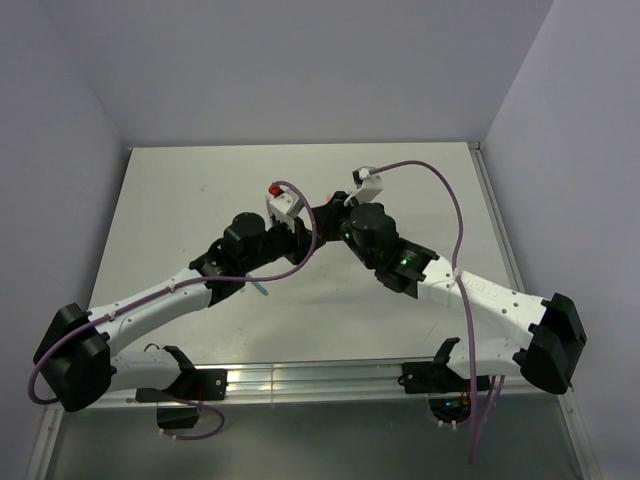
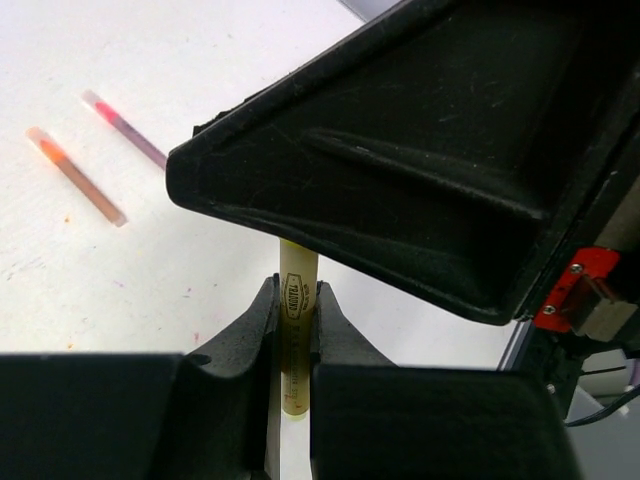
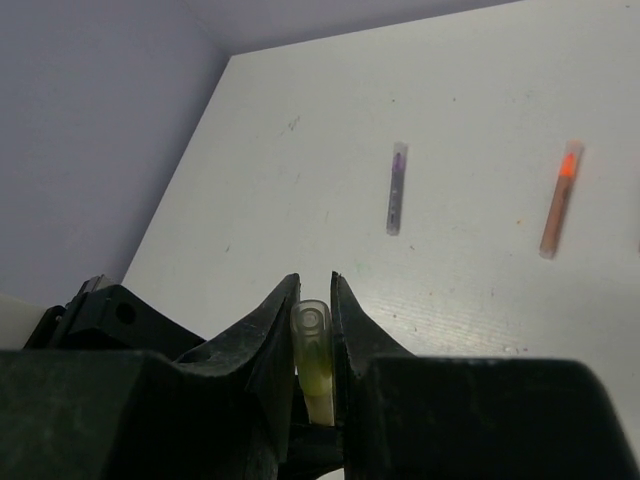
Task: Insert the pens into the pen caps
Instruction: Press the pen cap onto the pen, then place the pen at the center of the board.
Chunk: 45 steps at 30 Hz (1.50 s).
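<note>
My left gripper [image 2: 297, 290] is shut on a pale yellow pen [image 2: 297, 330] that points away from the camera. Its far end is hidden behind the black body of my right gripper [image 2: 420, 150], which hangs just ahead. My right gripper [image 3: 315, 290] is shut on a clear yellow-green pen cap [image 3: 313, 335], and a pale yellow shaft [image 3: 320, 405] shows directly below the cap between the jaws. In the top view the two grippers [image 1: 322, 217] meet tip to tip over the middle of the table.
An orange pen [image 2: 75, 175] and a grey-purple pen with a pink-red tip [image 2: 125, 128] lie side by side on the white table [image 2: 80, 290]; the right wrist view shows the orange one and a purple [image 3: 397, 188] pen. A blue pen [image 1: 260, 288] lies beside the left forearm.
</note>
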Each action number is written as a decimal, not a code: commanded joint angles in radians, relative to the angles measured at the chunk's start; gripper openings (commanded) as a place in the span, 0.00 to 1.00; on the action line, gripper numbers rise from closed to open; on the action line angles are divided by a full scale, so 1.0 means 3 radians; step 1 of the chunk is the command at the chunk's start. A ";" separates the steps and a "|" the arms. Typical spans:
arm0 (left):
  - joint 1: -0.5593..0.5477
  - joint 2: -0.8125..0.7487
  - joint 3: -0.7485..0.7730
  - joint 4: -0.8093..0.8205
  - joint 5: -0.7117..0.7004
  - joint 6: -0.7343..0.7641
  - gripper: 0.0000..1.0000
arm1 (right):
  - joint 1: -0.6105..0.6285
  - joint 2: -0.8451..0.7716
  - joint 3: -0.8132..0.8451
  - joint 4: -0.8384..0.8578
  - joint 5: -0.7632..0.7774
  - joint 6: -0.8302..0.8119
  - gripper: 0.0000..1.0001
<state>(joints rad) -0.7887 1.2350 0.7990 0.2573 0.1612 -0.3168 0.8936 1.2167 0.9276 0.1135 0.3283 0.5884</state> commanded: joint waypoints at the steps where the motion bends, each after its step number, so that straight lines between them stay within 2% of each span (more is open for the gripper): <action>1: 0.0226 -0.0031 0.0477 0.1402 -0.0502 -0.0175 0.00 | 0.0540 0.0106 0.0185 -0.1037 -0.1115 0.0304 0.00; 2: 0.0226 -0.0036 0.0436 0.1392 -0.0446 -0.0202 0.00 | 0.0499 0.0122 0.0241 -0.1083 -0.1110 0.0294 0.00; 4: 0.0205 -0.0057 0.0313 0.1326 -0.0384 -0.0303 0.10 | 0.0290 0.0147 0.0394 -0.1176 -0.1135 0.0273 0.00; 5: 0.0185 -0.0072 0.0267 0.1316 -0.0348 -0.0334 0.24 | 0.0213 0.0168 0.0441 -0.1191 -0.1150 0.0263 0.00; 7: 0.0170 -0.0087 0.0185 0.1178 -0.0282 -0.0406 0.38 | 0.0069 0.0209 0.0609 -0.1207 -0.1145 0.0227 0.00; 8: 0.0134 -0.0103 0.0124 0.1152 -0.0297 -0.0432 0.49 | -0.0058 0.0285 0.0681 -0.1227 -0.1120 0.0166 0.00; 11: 0.0052 -0.0174 0.0011 0.1055 -0.0343 -0.0503 0.61 | -0.0278 0.0469 0.0978 -0.1304 -0.1018 0.0038 0.00; 14: -0.0025 -0.0287 -0.0065 0.0871 -0.0373 -0.0534 0.63 | -0.0528 0.0673 0.1244 -0.1370 -0.1038 -0.0044 0.00; 21: -0.0076 -0.0558 -0.0286 0.0544 -0.0522 -0.0595 0.65 | -0.0974 0.0924 0.1362 -0.1130 -0.1278 -0.0126 0.00; 24: -0.0081 -0.0604 -0.0291 0.0278 -0.0837 -0.0717 0.66 | -0.1041 0.1001 0.1438 -0.1191 -0.1238 -0.0228 0.00; 26: -0.0076 -0.0599 -0.0235 0.0049 -0.1083 -0.0830 0.67 | -0.1117 0.1169 0.1668 -0.1420 -0.1141 -0.0386 0.00; 27: -0.0081 -0.0589 -0.0209 -0.0170 -0.1337 -0.0962 0.67 | -0.1148 0.1226 0.1760 -0.1457 -0.1100 -0.0442 0.00; 31: -0.0061 -0.0563 -0.0092 -0.0739 -0.1794 -0.1428 0.65 | -0.1428 0.1532 0.1914 -0.1626 -0.0849 -0.0774 0.00; 37: -0.0015 -0.0594 0.0021 -0.1133 -0.1928 -0.1633 0.66 | -0.1802 0.1997 0.2026 -0.1682 -0.0777 -0.1102 0.00; 45: 0.0093 -0.0767 0.0011 -0.1211 -0.1800 -0.1618 0.67 | -0.2027 0.2530 0.2190 -0.1539 -0.0634 -0.1256 0.00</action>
<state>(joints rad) -0.7719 1.0443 0.7582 -0.0963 -0.3717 -0.7849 0.2920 1.9648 1.5105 -0.3744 0.1104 0.2539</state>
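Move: Both my hands still hold the yellow pen, its cap in my right fingers. The clear place for it on the table lies about 19 cm ahead of my right hand, 17 cm to its right and 25 cm below. At that table height, the red pen lies some 20 cm ahead and 9 cm right, the orange pen 20 cm ahead and 1 cm right. From my left hand, the blue pen is about 5 cm back, 24 cm left and 21 cm down, with a loose cap about 5 cm beyond it to the left and 1 cm farther back. I open my left fingers and let go of the pen barrel, lift about 5 cm, then swing left and down towards the blue pen, turning counter-clockwise. With my right fingers keeping their pinch on the cap, I rise slightly, then carry the pen some 20 cm forward, down and right towards the space beside the red pen, rolling left-side-down and tipping the fingers down about 30 degrees. ##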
